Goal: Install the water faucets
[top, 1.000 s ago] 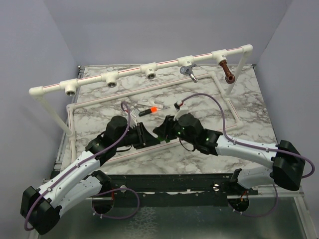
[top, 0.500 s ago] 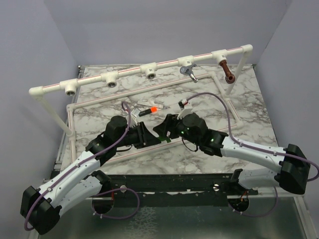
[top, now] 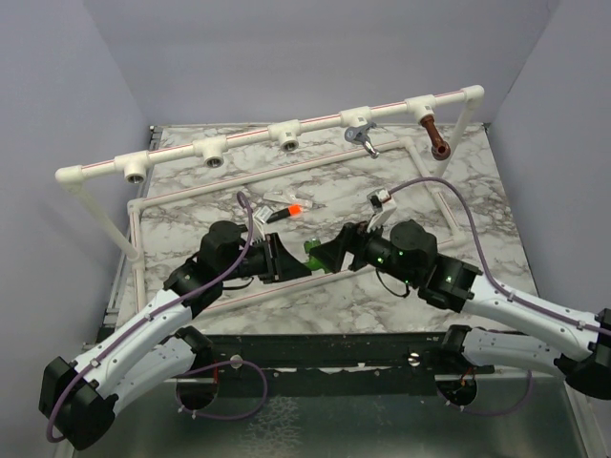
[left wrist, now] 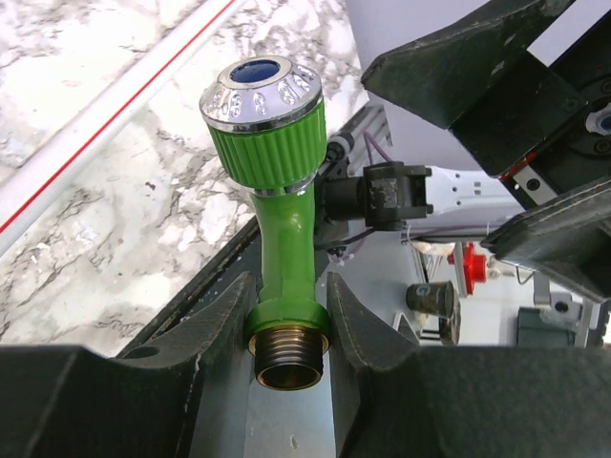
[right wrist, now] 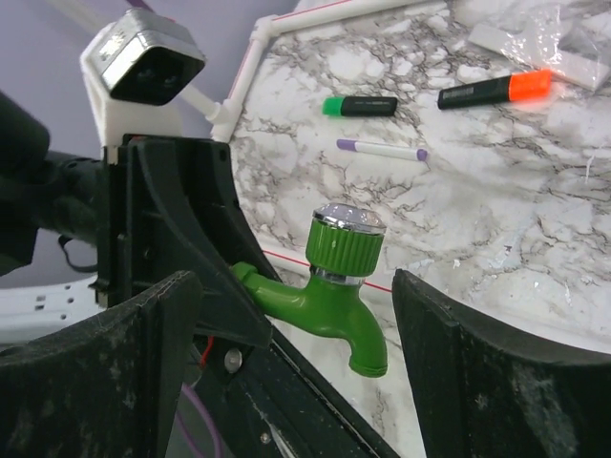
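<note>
A bright green water faucet (top: 312, 253) with a chrome-topped knob hangs above the table's middle. My left gripper (left wrist: 288, 288) is shut on it just above its brass threaded end; the knob and spout point away from it. My right gripper (right wrist: 296, 286) stands open, its fingers (right wrist: 449, 363) wide on either side of the green faucet (right wrist: 336, 298) without touching it. On the raised white pipe rail (top: 248, 141), a chrome faucet (top: 361, 139) and a copper-brown faucet (top: 436, 137) sit in the two right tees. Three tees to the left show open holes.
An orange-capped marker (right wrist: 496, 89), a green-capped marker (right wrist: 361, 105) and a thin purple pen (right wrist: 382, 150) lie on the marble table (top: 477, 219) beside a clear plastic bag (right wrist: 549, 33). A low white pipe frame (top: 191, 196) runs round the work area.
My right gripper has opened, let go of the green faucet and drawn back to the right. The left gripper still holds the faucet in about the same place.
</note>
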Robot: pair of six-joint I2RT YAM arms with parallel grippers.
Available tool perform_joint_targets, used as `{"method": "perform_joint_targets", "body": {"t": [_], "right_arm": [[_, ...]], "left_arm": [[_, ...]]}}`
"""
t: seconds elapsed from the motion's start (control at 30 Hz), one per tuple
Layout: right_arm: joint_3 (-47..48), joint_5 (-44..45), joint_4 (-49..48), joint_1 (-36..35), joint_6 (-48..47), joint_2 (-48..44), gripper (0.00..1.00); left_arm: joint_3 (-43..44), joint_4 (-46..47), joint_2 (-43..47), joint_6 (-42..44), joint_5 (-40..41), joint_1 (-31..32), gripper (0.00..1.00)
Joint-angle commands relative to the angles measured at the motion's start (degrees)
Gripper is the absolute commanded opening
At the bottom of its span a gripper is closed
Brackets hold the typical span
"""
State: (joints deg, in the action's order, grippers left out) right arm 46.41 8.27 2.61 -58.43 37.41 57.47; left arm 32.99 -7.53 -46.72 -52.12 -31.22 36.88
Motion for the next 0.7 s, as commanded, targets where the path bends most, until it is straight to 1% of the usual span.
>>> {"method": "perform_joint_targets", "body": {"t": [0.0,0.1,0.2,0.33,0.47,0.67], "right_arm": [[-1.5,-4.1,4.1,-0.2,-4.3,-5.3,0.87],[-1.3,-6.0,7.1,0.7,-5.0,-7.1,0.88],[-2.1,-11.5,6.8,1.5,-4.7,-8.5,0.88],[-5.1,-19.0,0.1,1.7,-2.3,-10.9,0.87],[-6.7,-23.2,-5.1,2.0,0.2,-11.9,0.85],[-9.1,-27.6,-13.7,2.1,3.1,-13.3,0.8]], "left_arm": [[1.4,6.6,0.7,2.7,-6.4,0.2,0.0],[1.3,10.2,1.2,2.7,-9.4,0.2,0.0],[1.6,13.8,2.0,2.4,-12.9,0.1,0.0],[1.7,18.3,2.5,1.5,-17.2,0.2,0.0],[1.4,23.4,3.4,-0.4,-20.4,0.2,0.0],[1.7,24.1,3.9,0.1,-22.7,0.2,0.0]]}}
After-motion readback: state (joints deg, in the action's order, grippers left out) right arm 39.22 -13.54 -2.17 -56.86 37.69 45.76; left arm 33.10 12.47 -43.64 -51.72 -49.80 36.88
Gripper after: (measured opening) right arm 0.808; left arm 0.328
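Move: The green faucet's middle lies about 2 cm ahead, 4 cm to the left and 5 cm below the empty right hand, its inlet end already in the left fingers. From the left hand it sits roughly 4 cm to the right and 1 cm ahead, at about the same height. On the table, some 20 cm below the right hand, an orange-tipped marker lies about 30 cm ahead and 9 cm left, a green-ended marker about 25 cm ahead and 21 cm left. The left hand keeps its pinch on the faucet's threaded inlet and lifts it about 8 cm while drawing it some 5 cm back, turning clockwise as its fingers tip up from their downward slant. Meanwhile the wide-open right hand travels about 7 cm back, drifting right and up at first and rising a little again at the end, and swings its fingers some 20 degrees counter-clockwise to point more to the left, closing in on the faucet from the free spout side. ##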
